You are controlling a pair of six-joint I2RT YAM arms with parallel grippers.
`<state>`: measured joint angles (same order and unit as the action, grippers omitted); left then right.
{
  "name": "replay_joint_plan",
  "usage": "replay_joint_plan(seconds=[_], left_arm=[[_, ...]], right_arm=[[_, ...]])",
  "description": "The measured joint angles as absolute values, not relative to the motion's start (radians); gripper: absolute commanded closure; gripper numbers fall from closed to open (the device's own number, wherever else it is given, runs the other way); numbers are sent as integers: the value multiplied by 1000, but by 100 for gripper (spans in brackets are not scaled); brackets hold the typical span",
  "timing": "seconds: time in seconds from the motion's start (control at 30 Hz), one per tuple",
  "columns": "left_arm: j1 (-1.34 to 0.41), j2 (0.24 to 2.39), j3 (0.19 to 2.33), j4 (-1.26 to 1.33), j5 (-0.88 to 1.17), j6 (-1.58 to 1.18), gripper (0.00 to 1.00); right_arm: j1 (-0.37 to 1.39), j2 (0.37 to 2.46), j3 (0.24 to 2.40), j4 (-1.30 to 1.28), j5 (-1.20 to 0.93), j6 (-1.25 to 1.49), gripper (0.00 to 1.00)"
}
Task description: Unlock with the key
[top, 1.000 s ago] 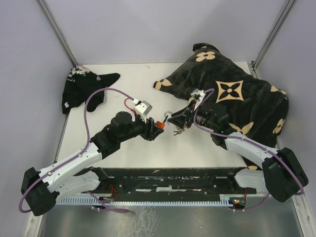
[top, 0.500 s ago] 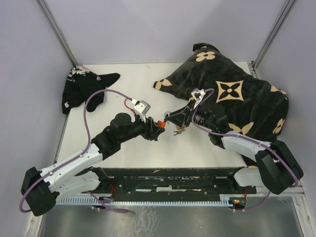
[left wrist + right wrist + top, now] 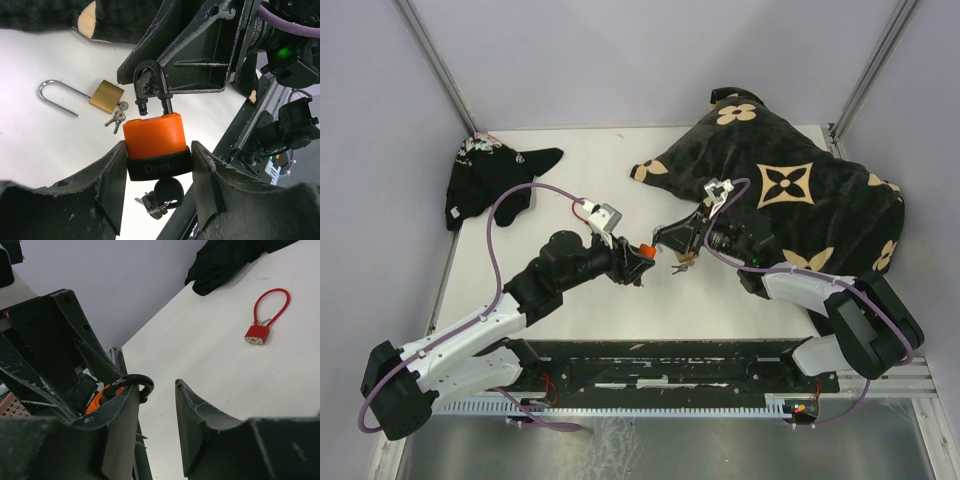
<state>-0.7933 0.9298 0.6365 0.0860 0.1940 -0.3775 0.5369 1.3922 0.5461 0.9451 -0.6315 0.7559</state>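
An orange padlock [image 3: 152, 135] with a black base sits clamped between the fingers of my left gripper [image 3: 157, 150], held above the table [image 3: 570, 180]. Its black shackle [image 3: 152, 70] stands up, and the short leg ends free above the body. A black-headed key [image 3: 168, 190] sticks out of the base with spare keys on a ring. My right gripper [image 3: 156, 386] is open with nothing between its fingers. The shackle [image 3: 136, 382] lies against the outer tip of its left finger. From above, the two grippers meet at the padlock [image 3: 645, 250].
A brass padlock [image 3: 106, 96] with an open silver shackle and small keys lies on the table beyond the grip. A red cable lock [image 3: 257, 332] lies farther left. A black cap [image 3: 490, 175] is at the back left, and a black patterned bag [image 3: 800, 195] covers the right.
My right gripper has moved left up to the padlock's shackle, and its jaws have narrowed a little. The left gripper still holds the padlock, shifted slightly.
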Motion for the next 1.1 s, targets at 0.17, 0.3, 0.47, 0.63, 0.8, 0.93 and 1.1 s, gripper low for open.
replay_joint_plan(seconds=[0.17, 0.3, 0.47, 0.63, 0.8, 0.93, 1.1], left_arm=[[-793, 930, 623, 86, 185, -378, 97], [-794, 927, 614, 81, 153, -378, 97], [-804, 931, 614, 25, 65, -378, 97], [-811, 1034, 623, -5, -22, -381, 97], [-820, 1197, 659, -16, -105, -432, 97], [-822, 1332, 713, -61, -165, -501, 95], [-820, 1533, 833, -147, -261, -618, 82]], right_arm=[[542, 1411, 548, 974, -654, 778, 87], [543, 1411, 548, 966, -653, 777, 95], [545, 1378, 562, 818, -636, 711, 98], [553, 1354, 643, 566, -614, 582, 98], [557, 1421, 714, 381, -564, 491, 98], [559, 1528, 776, 302, -519, 455, 98], [561, 1681, 902, 203, -463, 401, 98]])
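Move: The right hand goes for the black shackle of the orange padlock, about 1 cm behind its hand point and level with it, between open fingers. The orange padlock's body, held by the left hand, is some 4 cm back and 2 cm left; the brass padlock lies about 6 cm ahead, 7 cm right, its small keys 3 cm ahead, 6 cm right, both 21 cm down. From the left hand the shackle is roughly 3 cm ahead, 3 cm right, 1 cm up. The right fingers close from half open and pinch the black shackle while the left keeps its grip on the orange body. Then both hands sink together towards the table, easing forward about 6 cm: the left drops some 17 cm, the right about 12 cm. The right's fingers tip down some 30 degrees; the left's also tip down and swing counter-clockwise. ##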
